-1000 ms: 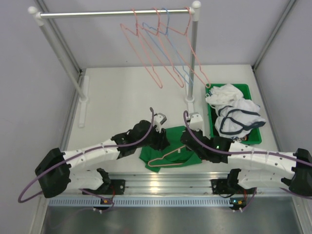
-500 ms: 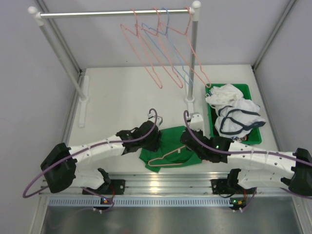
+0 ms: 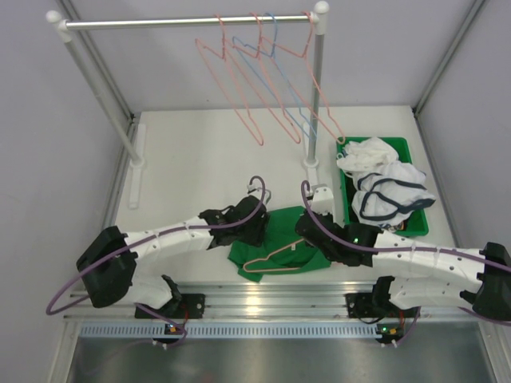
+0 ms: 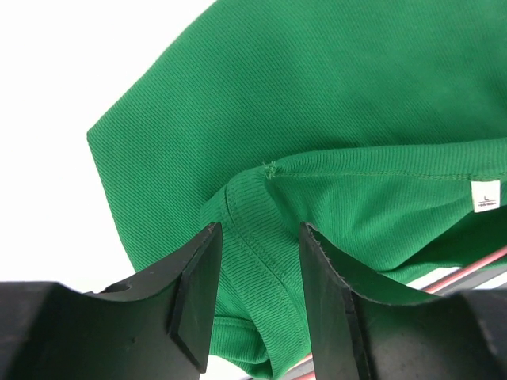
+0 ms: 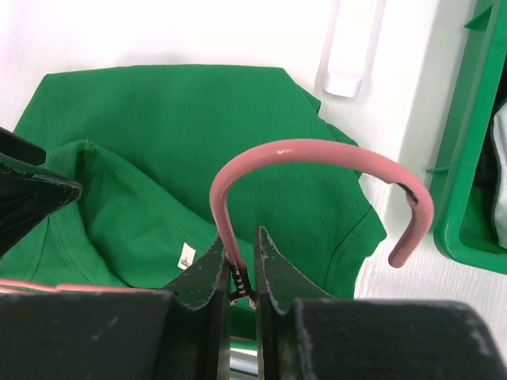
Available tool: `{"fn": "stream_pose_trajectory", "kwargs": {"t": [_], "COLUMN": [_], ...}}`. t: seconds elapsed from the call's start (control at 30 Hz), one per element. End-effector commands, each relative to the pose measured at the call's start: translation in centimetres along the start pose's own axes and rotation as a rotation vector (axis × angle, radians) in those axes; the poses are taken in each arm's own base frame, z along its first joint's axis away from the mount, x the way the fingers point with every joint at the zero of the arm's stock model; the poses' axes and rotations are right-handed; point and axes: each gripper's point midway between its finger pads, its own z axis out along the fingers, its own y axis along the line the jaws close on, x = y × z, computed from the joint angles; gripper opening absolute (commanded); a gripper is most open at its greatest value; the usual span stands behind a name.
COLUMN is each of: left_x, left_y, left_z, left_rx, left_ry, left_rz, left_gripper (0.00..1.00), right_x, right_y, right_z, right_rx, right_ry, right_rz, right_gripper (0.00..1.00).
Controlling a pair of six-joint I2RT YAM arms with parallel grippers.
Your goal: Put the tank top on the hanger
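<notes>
The green tank top lies crumpled on the table in front of the two arm bases. A pink wire hanger lies across its near part. My right gripper is shut on the hanger's twisted neck, just under the hook, which curves up over the cloth. My left gripper is open at the top's left edge. A ribbed strap of the tank top runs between its fingers with a gap on each side. A small white label shows inside the neck.
A white clothes rack stands at the back with several pink hangers and a light-blue one on its rail. Its right post stands just behind the tank top. A green bin at the right holds white garments.
My left arm has stretched lower toward the tank top's left edge and its jaws have widened a little. The right arm and the hanger have not moved.
</notes>
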Motion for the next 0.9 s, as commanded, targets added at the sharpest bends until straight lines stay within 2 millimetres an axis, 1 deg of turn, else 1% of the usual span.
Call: {"fn": "stream_pose_trajectory", "kwargs": {"t": [0.0,0.07,0.2,0.27,0.3,0.33,0.43,0.47,0.53,0.57,0.87], "left_x": [-1.6,-1.1,-0.9,-1.0,-1.0,-0.9,-0.5,-0.1,0.2,0.6,2.2], "left_y": [-0.8,-0.7,-0.8,-0.9,-0.9,-0.9,-0.8,-0.6,-0.4,-0.2,1.1], "left_z": [0.1,0.5,0.7,0.5,0.4,0.4,0.3,0.3,0.3,0.3,-1.1], "left_rx": [0.005,-0.008,-0.013,-0.009,-0.008,-0.010,-0.006,-0.009,-0.009,-0.013,-0.020], "left_ry": [-0.037,-0.023,-0.020,-0.025,-0.029,-0.028,-0.022,-0.014,-0.010,-0.006,-0.012], "left_rz": [-0.006,-0.005,-0.010,-0.009,-0.011,-0.010,-0.011,-0.011,-0.015,-0.015,-0.043], "left_gripper": [0.48,0.47,0.43,0.37,0.34,0.26,0.16,0.08,0.02,0.00,0.00], "right_x": [-2.3,-2.2,-2.2,-2.2,-2.2,-2.3,-2.3,-2.3,-2.4,-2.4,-2.3], "right_y": [0.8,0.7,0.4,0.3,0.2,0.1,-0.3,-0.4,-0.6,-0.6,-1.6], "right_z": [-1.0,-1.0,-1.0,-1.1,-1.0,-1.0,-1.1,-1.1,-1.2,-1.2,-1.2], "right_rx": [-0.011,-0.009,0.004,0.014,0.020,0.025,0.048,0.055,0.065,0.067,0.134], "right_ry": [-0.053,-0.054,-0.051,-0.052,-0.050,-0.053,-0.051,-0.053,-0.056,-0.056,-0.050], "right_rz": [0.044,0.045,0.047,0.054,0.056,0.057,0.067,0.073,0.077,0.083,0.101], "right_gripper": [0.00,0.00,0.00,0.00,0.00,0.00,0.00,0.00,0.00,0.00,0.00]}}
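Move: Just beneath the left fingertips, within about 1 or 2 cm, lies the tank top's left shoulder strap. The neck label is some 10 cm to the left hand's right and 2 cm back; the hanger's left end is about 3 cm to its left and 8 cm back, roughly level in height. From the right hand, which holds the hanger near its hook, that strap lies about 15 cm left, level fore and aft, and some 8 cm lower. Sinking about 1 cm onto the strap, the left hand shuts its half-open fingers and pinches the green cloth, then draws it back and to the left, about 1.5 cm each way. Meanwhile the right hand keeps its grip on the hanger, shifts about 1.5 cm to the right and turns it roughly 5 degrees clockwise. ##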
